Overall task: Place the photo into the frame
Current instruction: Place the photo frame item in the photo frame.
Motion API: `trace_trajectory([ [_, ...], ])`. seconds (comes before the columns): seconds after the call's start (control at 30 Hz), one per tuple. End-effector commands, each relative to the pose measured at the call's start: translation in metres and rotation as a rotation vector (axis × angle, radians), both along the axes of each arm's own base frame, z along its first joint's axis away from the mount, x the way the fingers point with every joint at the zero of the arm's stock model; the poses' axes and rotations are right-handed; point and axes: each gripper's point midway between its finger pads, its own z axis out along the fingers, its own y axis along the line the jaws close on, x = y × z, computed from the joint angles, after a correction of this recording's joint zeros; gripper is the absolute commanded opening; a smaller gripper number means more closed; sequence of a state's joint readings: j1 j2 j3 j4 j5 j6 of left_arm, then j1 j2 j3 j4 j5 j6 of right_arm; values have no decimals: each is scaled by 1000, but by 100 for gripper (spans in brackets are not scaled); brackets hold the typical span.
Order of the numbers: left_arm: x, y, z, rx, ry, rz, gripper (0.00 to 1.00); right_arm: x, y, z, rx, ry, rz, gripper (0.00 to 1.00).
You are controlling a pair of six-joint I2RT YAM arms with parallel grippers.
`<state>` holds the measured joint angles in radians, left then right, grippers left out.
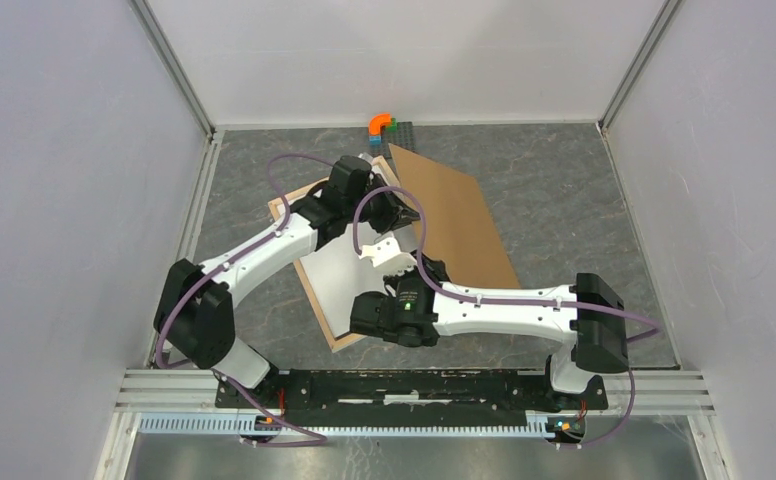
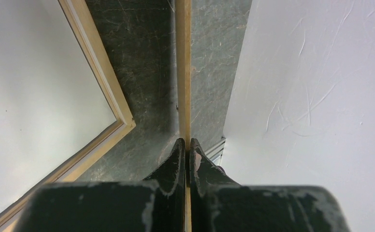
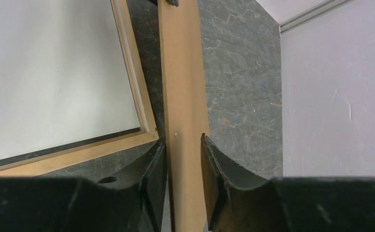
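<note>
The frame (image 1: 316, 300) of pale wood lies flat on the table left of centre, its corner showing in both wrist views (image 2: 106, 82) (image 3: 135, 72). A white sheet (image 1: 349, 270) fills its opening, with a dark strip along one edge. The photo's printed side shows nowhere. A plain brown backing board (image 1: 459, 215) slopes up beside the frame. My left gripper (image 1: 404, 212) (image 2: 186, 141) is shut on the board's thin edge (image 2: 183, 72). Lower on the same side, my right gripper (image 1: 394, 258) (image 3: 183, 139) straddles the board (image 3: 180, 72), its jaws still apart.
An orange curved brick (image 1: 379, 123) and a dark grey studded plate (image 1: 401, 128) sit at the back wall. White walls enclose the grey table on three sides. An aluminium rail (image 1: 414, 385) runs along the near edge by the arm bases.
</note>
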<state>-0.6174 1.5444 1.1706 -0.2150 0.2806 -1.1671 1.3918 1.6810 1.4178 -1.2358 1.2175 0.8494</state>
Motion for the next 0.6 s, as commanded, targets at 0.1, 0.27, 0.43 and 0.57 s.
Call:
trace_trajectory([
  [0.1,-2,-2,45,-101,-64,9,2,6,-5,-2,-2,-50,-28,21],
  [0.27,-1,4,43,-66,-94,17,18,7,-11,2,40,-60,-24,0],
  [0.43,-1,16,56,-37,-207,-12,78,11,-26,9,90,-79,-15,0],
  [0.57,-3,36,80,16,-327,-48,90,20,-54,23,120,-107,-33,0],
])
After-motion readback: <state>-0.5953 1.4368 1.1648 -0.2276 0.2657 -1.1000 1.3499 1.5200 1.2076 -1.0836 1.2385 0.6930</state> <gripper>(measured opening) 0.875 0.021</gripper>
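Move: The brown backing board is held up, slanting down to the right, its left edge already in the left fingers. Its middle lies about 2 cm back, 8 to the right and 8 below the left hand; from the right hand, whose half-open fingers straddle its near part, about 10 cm ahead, 4 to the right and 8 below. The photo frame's middle is about 5 cm ahead, 15 to the left and 19 below the right hand. The backing board changes hands: the right fingers close from half open and pinch its raised left edge near the close end, sinking about a centimetre. Only then do the left fingers open wide and let go, the left hand rising some 4 cm and drifting left, while the right hand draws the board about 4 cm to the right, away from the frame. ##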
